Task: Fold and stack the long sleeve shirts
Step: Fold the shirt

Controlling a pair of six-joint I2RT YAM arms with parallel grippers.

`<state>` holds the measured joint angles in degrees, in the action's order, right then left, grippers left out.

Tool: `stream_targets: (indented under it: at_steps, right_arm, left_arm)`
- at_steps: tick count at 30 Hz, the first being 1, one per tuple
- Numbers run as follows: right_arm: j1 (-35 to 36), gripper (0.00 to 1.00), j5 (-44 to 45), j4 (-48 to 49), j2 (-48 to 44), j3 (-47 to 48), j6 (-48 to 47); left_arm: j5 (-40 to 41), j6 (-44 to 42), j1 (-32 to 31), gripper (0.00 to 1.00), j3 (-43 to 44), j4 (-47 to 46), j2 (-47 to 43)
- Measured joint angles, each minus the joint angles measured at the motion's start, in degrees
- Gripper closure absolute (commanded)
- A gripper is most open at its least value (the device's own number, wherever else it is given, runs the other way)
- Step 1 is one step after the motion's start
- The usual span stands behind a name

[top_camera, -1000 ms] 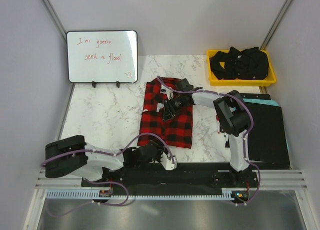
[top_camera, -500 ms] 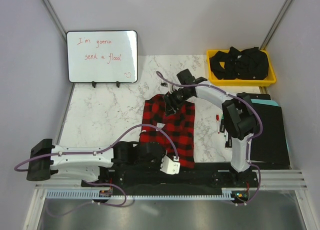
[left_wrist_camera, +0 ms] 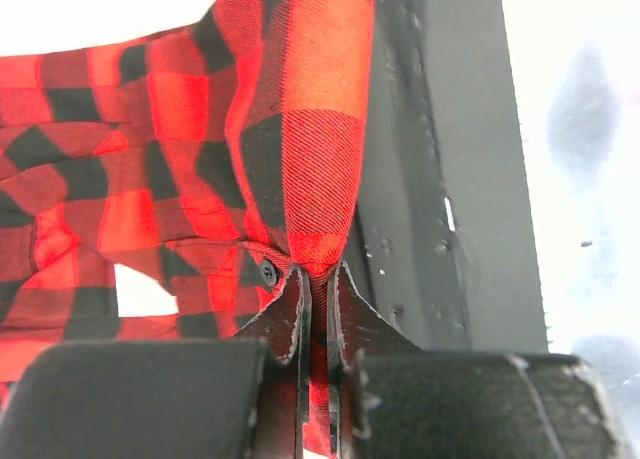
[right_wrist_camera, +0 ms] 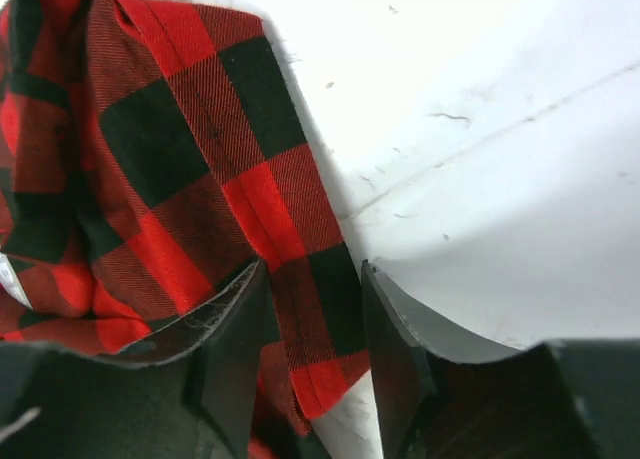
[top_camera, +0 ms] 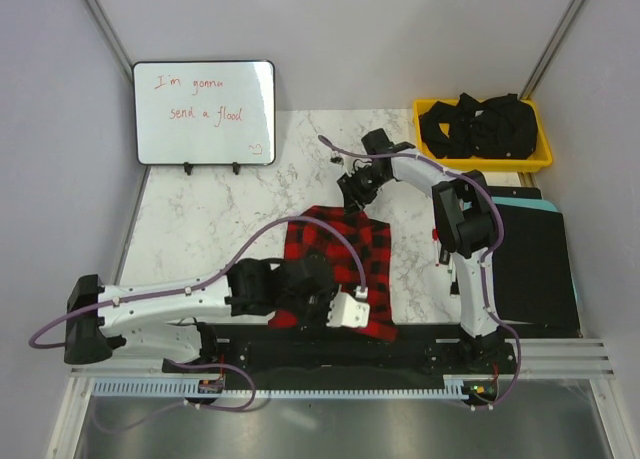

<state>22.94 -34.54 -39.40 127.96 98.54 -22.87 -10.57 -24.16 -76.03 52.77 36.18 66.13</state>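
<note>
One of the long sleeve shirts [top_camera: 345,254], red-and-black check, lies bunched on the marble table near the front edge. My left gripper [top_camera: 318,309] is at its near edge and shut on a fold of the cloth [left_wrist_camera: 305,169], which shows pinched between the fingertips of the left gripper [left_wrist_camera: 318,279]. My right gripper [top_camera: 353,192] is down at the shirt's far edge. Its jaws stand apart in the right wrist view, where the right gripper [right_wrist_camera: 312,279] has a hemmed strip of the shirt [right_wrist_camera: 300,279] lying loose between the fingers, unsqueezed.
A whiteboard [top_camera: 204,112] stands at the back left. At the back right a yellow bin [top_camera: 430,159] holds black clothes [top_camera: 482,127]. A black board [top_camera: 535,269] lies on the right side. The black base rail [top_camera: 330,344] runs along the front edge.
The left gripper has dragged the shirt toward the front edge, bunching it. The right gripper has moved back toward the far side and its jaws have come apart on the cloth.
</note>
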Motion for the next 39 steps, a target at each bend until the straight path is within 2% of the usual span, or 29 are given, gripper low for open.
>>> stream_targets:
  at_steps: [5, 11, 18, 28, 35, 37, 39]
  right_arm:
    - [1.36, 0.71, -2.67, -0.22, -0.09, -1.7, -1.49]
    - [2.16, 0.77, -7.52, -0.22, -0.96, -5.18, -2.93]
    - [2.73, 0.78, -10.69, -1.36, -1.7, -7.45, -4.44]
    - [3.48, 0.8, -11.74, -3.69, -1.7, -7.52, -6.99]
    - [3.45, 0.81, -12.13, -5.6, -1.68, -6.71, -9.03]
    - [3.45, 0.78, -12.11, -6.01, -1.66, -6.32, -9.6]
    - [3.43, 0.69, -12.11, -6.54, -1.51, -5.84, -10.01]
  left_arm:
    - [-6.38, -2.73, 11.65, 0.98, 7.98, 1.62, 6.56]
    - [-11.8, -10.91, 21.75, 0.98, 15.15, 2.03, 15.26]
    - [-16.0, -20.39, 29.86, 0.98, 17.51, 1.25, 24.09]
    - [-16.94, -26.86, 35.91, 0.98, 18.6, -4.94, 31.58]
    - [-15.28, -29.53, 37.33, 0.98, 15.65, -14.56, 32.74]
    - [-14.67, -30.1, 37.33, 0.98, 13.68, -17.84, 32.74]
    - [-13.84, -30.21, 37.31, 0.98, 12.28, -20.48, 32.74]
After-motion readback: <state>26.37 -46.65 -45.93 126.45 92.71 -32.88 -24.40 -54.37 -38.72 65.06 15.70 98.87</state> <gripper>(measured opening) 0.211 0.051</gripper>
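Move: Just under the right fingers, still half open, is the shirt's far edge, about 1 cm below and 1 cm back. The left hand holds the shirt's near end in the air over the table's front edge; that far edge lies roughly 33 cm ahead, 6 cm to its right and 13 cm below. From the right hand, the markers lie about 26 cm right and 13 cm back, the yellow bin some 38 cm right and 21 cm ahead. Carrying the pinched near end of the shirt forward about 26 cm, the left hand rises slightly, then sinks some 8 cm towards the right hand, keeping its fingers shut. Meanwhile the right hand draws back about 8 cm and a little left, low over the table, turning slightly counter-clockwise as its fingers close on the shirt's far edge, and then stays there pinching it. ##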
